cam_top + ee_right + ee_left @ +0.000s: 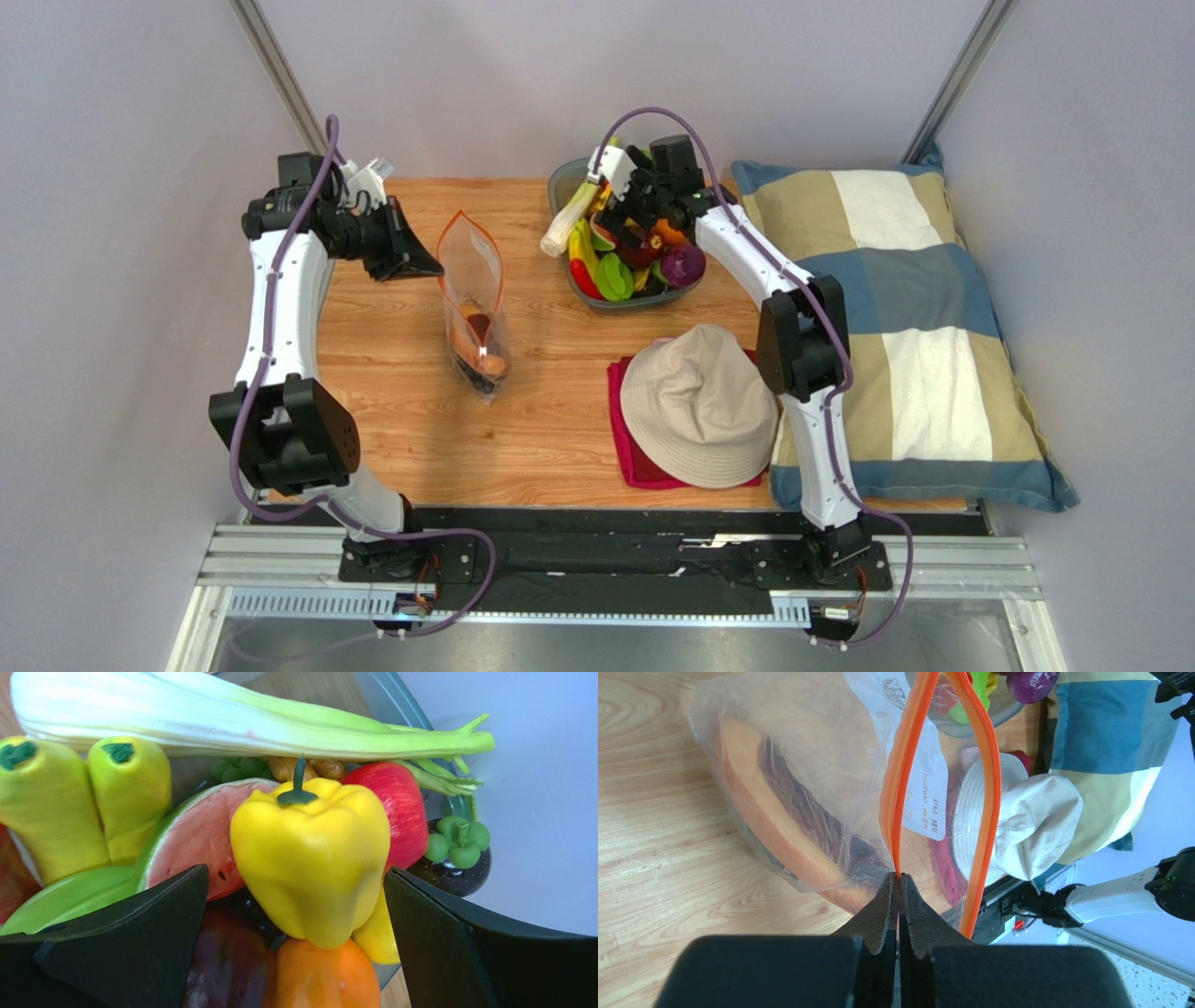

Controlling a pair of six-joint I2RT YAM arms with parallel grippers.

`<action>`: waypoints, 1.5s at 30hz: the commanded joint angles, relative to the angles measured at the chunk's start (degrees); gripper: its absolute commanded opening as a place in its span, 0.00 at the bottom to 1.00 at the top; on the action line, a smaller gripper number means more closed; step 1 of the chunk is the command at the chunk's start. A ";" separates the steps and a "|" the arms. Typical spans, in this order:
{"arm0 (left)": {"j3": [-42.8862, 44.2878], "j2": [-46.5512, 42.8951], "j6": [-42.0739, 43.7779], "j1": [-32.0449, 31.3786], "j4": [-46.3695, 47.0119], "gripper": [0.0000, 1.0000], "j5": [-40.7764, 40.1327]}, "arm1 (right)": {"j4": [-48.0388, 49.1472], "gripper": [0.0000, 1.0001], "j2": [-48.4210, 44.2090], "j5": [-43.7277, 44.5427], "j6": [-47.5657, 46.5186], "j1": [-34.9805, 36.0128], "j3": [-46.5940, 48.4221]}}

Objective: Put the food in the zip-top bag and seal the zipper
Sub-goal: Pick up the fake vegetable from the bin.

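The clear zip-top bag [474, 301] stands on the table with its mouth open. It holds a long orange root [763, 822] and a dark purple piece [808, 819]. My left gripper [428, 261] is shut on one strip of the orange zipper [901, 798], at the side of the open mouth. My right gripper [638, 235] hangs over the grey bowl [563, 179] of food. It is open, its fingers [140, 931] on either side of a yellow pepper [312, 847] without touching it.
The bowl also holds a pale green stalk [246, 721], watermelon slice [193, 836], red apple [403, 812], an orange fruit [323, 973] and a purple onion [683, 266]. A beige hat [697, 403] lies on a red cloth [627, 455]. A checked pillow [912, 322] fills the right side.
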 commanded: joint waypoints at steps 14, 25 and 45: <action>3.31 1.46 0.01 -0.17 1.54 0.00 1.11 | 5.02 0.91 5.37 1.91 0.22 -0.04 5.99; 3.93 2.17 0.62 -0.17 1.19 0.00 2.70 | 4.67 0.56 -1.13 1.04 3.55 -0.39 3.62; 1.20 1.38 -1.48 -0.17 3.38 0.00 6.91 | 2.03 0.19 -16.95 -17.32 64.34 3.90 8.38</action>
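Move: The yellow pepper already sits between the right hand's open fingers, its middle about 3 cm ahead, 1 cm left and 1 cm lower. From that hand, the celery is some 8 cm left and 2 cm ahead; the watermelon slice 4 cm left and 2 cm back; the orange 4 cm right and 1 cm back; the apple 6 cm ahead and 2 cm left. From the left hand, the pepper is roughly 22 cm ahead, 26 cm right and 12 cm lower. The right hand's finger pads pinch the yellow pepper by its sides after the hand eases forward about 2.5 cm over it. The hand pauses with the grip shut, then lifts it fast out of the bin, some 22 cm up while drawing back about 9 cm and slightly left, rolling its left side up by about 35 degrees. ##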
